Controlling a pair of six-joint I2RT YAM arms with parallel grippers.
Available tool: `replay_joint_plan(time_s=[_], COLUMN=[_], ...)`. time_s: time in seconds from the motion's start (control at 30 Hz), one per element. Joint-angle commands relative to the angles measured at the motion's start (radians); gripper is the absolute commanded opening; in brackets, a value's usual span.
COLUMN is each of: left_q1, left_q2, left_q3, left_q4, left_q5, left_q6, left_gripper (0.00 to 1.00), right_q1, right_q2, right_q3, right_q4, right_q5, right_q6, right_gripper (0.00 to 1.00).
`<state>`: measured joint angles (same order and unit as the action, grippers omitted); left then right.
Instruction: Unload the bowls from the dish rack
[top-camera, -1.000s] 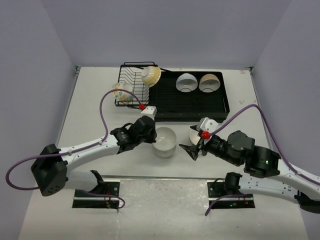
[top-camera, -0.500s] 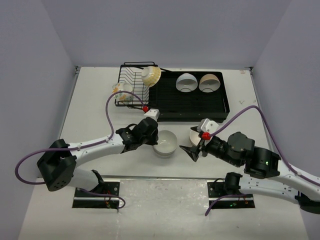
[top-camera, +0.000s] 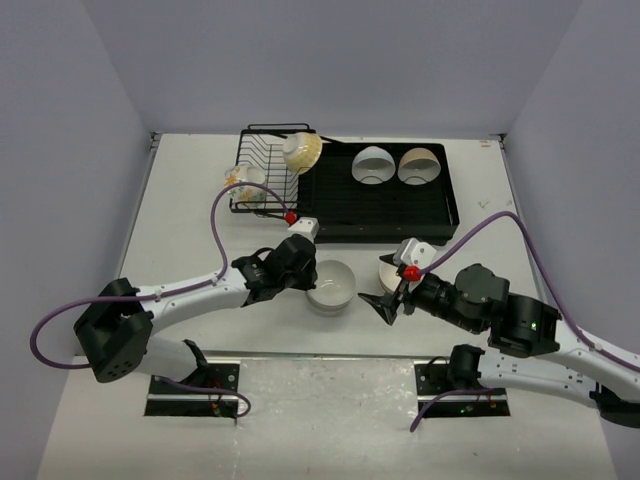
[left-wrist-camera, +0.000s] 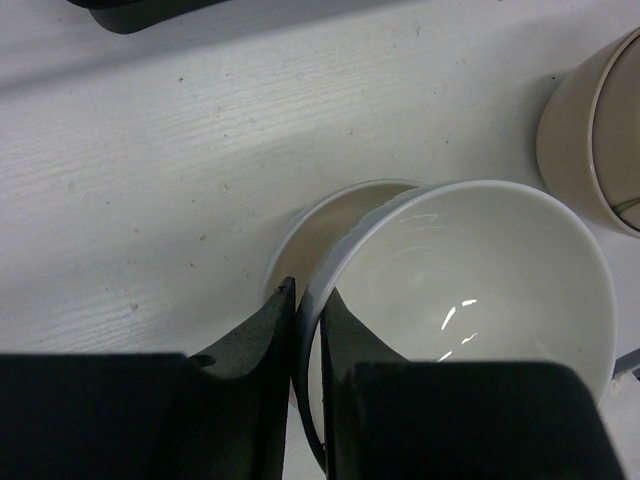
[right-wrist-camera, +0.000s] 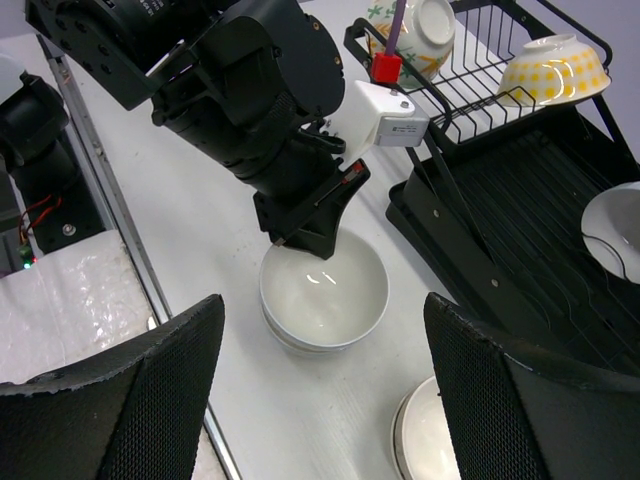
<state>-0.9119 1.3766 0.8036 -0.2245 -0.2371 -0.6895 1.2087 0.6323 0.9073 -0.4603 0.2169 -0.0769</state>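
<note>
My left gripper (top-camera: 308, 277) is shut on the left rim of a glossy white bowl (left-wrist-camera: 470, 270), one finger inside and one outside. That bowl (right-wrist-camera: 325, 290) rests in another bowl (left-wrist-camera: 325, 215) on the table in front of the dish rack (top-camera: 380, 200). My right gripper (right-wrist-camera: 322, 300) hangs open and empty just right of this stack, beside a second stack of bowls (right-wrist-camera: 430, 440). The wire part of the rack holds a yellow-patterned bowl (top-camera: 301, 151) and a flowered bowl (top-camera: 243, 183). A white bowl (top-camera: 372, 165) and a beige bowl (top-camera: 418, 165) lie on the tray.
The rack fills the far middle of the table (top-camera: 180, 230). Grey walls close in the left, right and back. A purple cable (top-camera: 215, 215) loops above my left arm, next to the rack's near left corner. A metal rail (right-wrist-camera: 130, 230) runs along the table's near edge.
My left arm has sunk lower and taken the white bowl down onto the bowl beneath it. For the last half second nothing has moved. The right gripper has stayed where it was.
</note>
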Motion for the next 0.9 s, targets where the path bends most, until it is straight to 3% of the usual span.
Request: replay_joint_plan(time_s=[0.0,0.4,0.73,0.87], left_q1=[-0.001,-0.001,-0.007,-0.01], left_q2=[-0.013,-0.031,-0.088,-0.108], left_q3=[-0.001,-0.004,0.009,0.02], left_q4=[0.09,0.071,0.042,0.031], left_q5=[0.009,0.001,0.004,0.004], left_q6=[-0.03,-0.035,-0.039,-0.041], left_gripper=[0.15,0.23,0.38,0.34], right_q1=[-0.001,-0.001,-0.001,-0.001], right_q2=[-0.009,-0.006,0.003,0.006], right_q3=[-0.01,-0.011,-0.011,-0.011], right_q4=[0.034,0.034,0.031,0.032], right_q5=[-0.008,-0.017,-0.022,-0.022], right_q6=[0.008,0.006,0.005,0.005], right_gripper=[0.81,0.81,0.81,0.81])
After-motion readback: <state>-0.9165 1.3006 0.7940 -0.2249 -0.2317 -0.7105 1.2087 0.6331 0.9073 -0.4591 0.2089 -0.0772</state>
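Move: The left hand still pinches the left rim of a white bowl whose middle lies about 5 cm to its right and 3 cm lower; the bowl beneath sits some 4 cm right, 1 cm back and 6 cm below. A beige bowl stack stands level, roughly 20 cm right. The black tray's middle is about 21 cm ahead and 15 cm right. From the right hand, the white bowl lies about 9 cm ahead, 8 cm left, 24 cm down. The left fingers part, letting go of the white bowl's rim, then rise about 2 cm over the stack. ##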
